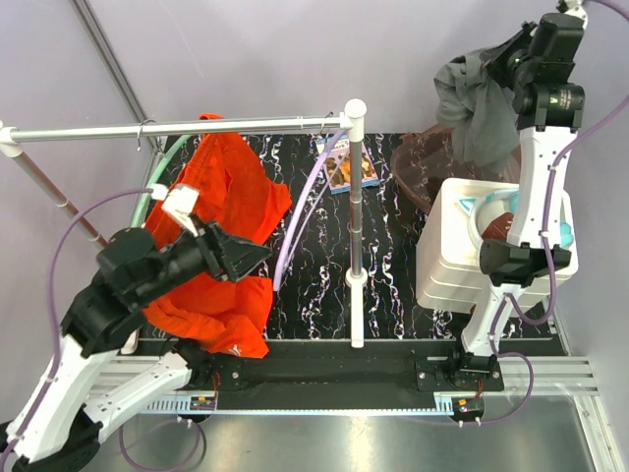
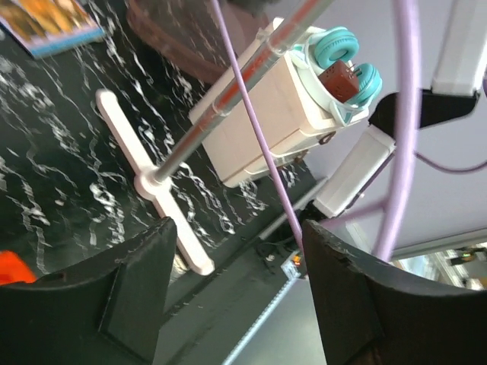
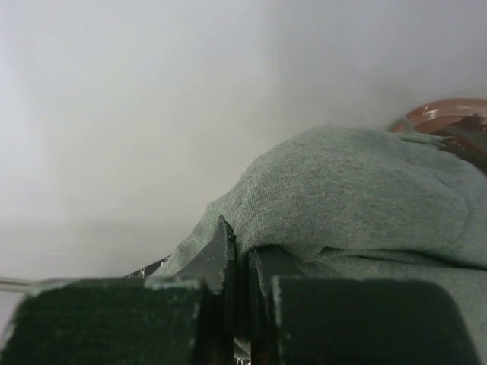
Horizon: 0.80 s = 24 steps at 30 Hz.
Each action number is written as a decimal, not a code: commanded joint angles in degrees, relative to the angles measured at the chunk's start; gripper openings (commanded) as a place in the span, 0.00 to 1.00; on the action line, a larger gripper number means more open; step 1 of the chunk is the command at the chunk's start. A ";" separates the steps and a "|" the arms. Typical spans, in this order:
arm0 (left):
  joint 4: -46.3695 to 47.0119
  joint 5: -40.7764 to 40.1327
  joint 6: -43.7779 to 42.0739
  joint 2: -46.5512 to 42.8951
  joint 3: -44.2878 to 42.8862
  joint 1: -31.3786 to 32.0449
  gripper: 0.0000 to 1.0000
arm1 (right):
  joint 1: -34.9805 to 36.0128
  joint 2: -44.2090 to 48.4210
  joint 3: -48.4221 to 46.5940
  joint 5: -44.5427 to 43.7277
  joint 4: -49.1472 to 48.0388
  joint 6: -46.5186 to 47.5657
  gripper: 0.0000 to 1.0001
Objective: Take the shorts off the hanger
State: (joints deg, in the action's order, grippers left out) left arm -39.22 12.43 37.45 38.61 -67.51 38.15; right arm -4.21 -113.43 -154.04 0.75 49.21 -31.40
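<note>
The orange-red shorts (image 1: 231,192) hang at the left from a pale green hanger (image 1: 162,169) hooked on the white rail (image 1: 197,127). My left gripper (image 1: 260,256) is just in front of them, open, with nothing between its fingers (image 2: 237,228); only a scrap of orange fabric (image 2: 11,266) shows at the left of its wrist view. High at the back right, my right gripper (image 1: 498,61) is shut on the grey shorts (image 1: 477,108), which dangle over a brown basket (image 1: 423,162). Grey cloth (image 3: 358,190) is pinched between its closed jaws (image 3: 242,236).
A lavender hanger (image 1: 305,202) hangs bare from the rail near the white upright post (image 1: 356,226). A white box (image 1: 447,251) holding teal headphones (image 2: 342,57) stands at the right. A booklet (image 1: 346,162) lies on the black marbled mat (image 1: 393,275).
</note>
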 commanded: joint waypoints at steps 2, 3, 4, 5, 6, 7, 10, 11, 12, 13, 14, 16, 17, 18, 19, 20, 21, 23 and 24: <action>0.11 -5.81 -11.06 -5.55 -5.79 0.17 0.72 | 0.43 -3.20 -0.56 4.17 -4.04 -1.03 0.13; 0.11 -6.88 -12.22 -6.17 -7.27 0.17 0.72 | 0.43 -3.55 -0.74 3.91 -3.17 -1.30 0.21; -0.06 -7.85 -13.45 -6.70 -8.16 0.17 0.72 | 0.43 -3.56 -0.65 3.56 -1.42 -1.38 0.30; -0.24 -10.03 -15.46 -7.32 -9.30 0.17 0.73 | 0.43 -3.64 -0.74 2.60 -0.44 -1.39 0.38; -0.50 -10.84 -16.44 -7.32 -11.92 0.17 0.73 | 0.43 -3.47 -0.56 2.06 0.44 -1.30 0.47; -1.29 -11.63 -17.23 -7.23 -13.34 0.17 0.73 | 0.43 -3.29 -0.48 1.62 1.84 -1.04 0.52; -5.05 -19.00 -18.64 -5.57 -19.40 0.26 0.72 | 0.43 -1.89 0.58 -0.49 4.48 0.19 0.76; -6.21 -23.80 -18.56 -4.52 -20.72 0.26 0.72 | 0.43 -1.19 0.67 -2.67 5.27 0.54 0.80; -7.44 -27.07 -17.95 -4.07 -23.17 0.17 0.72 | 0.43 -0.83 0.75 -3.12 6.06 1.16 0.81; -9.88 -30.15 -17.42 -3.55 -24.24 0.17 0.72 | 0.43 -0.48 0.84 -2.87 7.03 1.60 0.82; -11.30 -36.01 -16.37 -2.58 -25.21 0.26 0.73 | 0.43 0.04 0.84 -1.82 7.65 1.86 0.83; -14.90 -39.92 -16.53 -1.35 -27.41 0.17 0.73 | 0.52 0.75 0.93 -1.02 9.40 1.87 0.83; -16.22 -42.55 -16.71 0.13 -28.37 0.26 0.72 | 0.52 1.36 1.11 2.38 9.85 1.78 0.84; -17.80 -44.14 -16.01 0.85 -28.99 0.26 0.73 | 0.60 1.80 1.28 3.63 10.29 1.95 0.84; -21.21 -45.89 -14.88 1.64 -29.61 0.17 0.73 | 0.86 2.15 1.28 4.25 11.68 2.04 0.84; -22.03 -47.48 -14.17 2.43 -30.14 0.17 0.73 | 1.48 2.94 1.37 5.47 12.31 2.48 0.84; -22.21 -47.32 -14.33 2.43 -30.05 0.17 0.73 | 2.00 3.56 1.98 6.36 12.66 3.00 0.84; -21.95 -47.49 -14.51 1.82 -29.09 0.26 0.74 | 3.84 5.05 2.95 8.91 13.98 4.49 0.85; -21.34 -47.49 -15.12 1.56 -28.83 0.17 0.74 | 4.38 5.58 4.17 9.44 14.50 4.76 0.86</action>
State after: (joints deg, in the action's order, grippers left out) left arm -57.80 -29.06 22.72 39.16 -96.86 38.20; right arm -2.87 -113.14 -151.61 4.71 60.90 -29.80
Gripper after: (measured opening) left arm 0.731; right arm 0.846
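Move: The right hand holds the grey shorts high above the brown basket, whose middle is roughly 43 cm below and 3 cm back, about in line sideways. The white tote stands some 27 cm back and 4 cm to its right; the book is 25 cm left and 3 cm back. From the empty left hand, the green hanger is about 12 cm ahead, 15 cm left and slightly higher; the orange shorts hang 9 cm ahead, 10 cm left and lower, the purple hanger 7 cm ahead and 9 cm right. The right fingers let go of the grey shorts, opening wide as the hand sinks about 7 cm and reaches 3 cm forward over the basket; then the hand draws back. The left hand, fingers staying open, swings some 16 cm left towards the green hanger, rising high before dipping a little, tipping its fingers up, then partly back, and turning about 40 degrees counter-clockwise. ##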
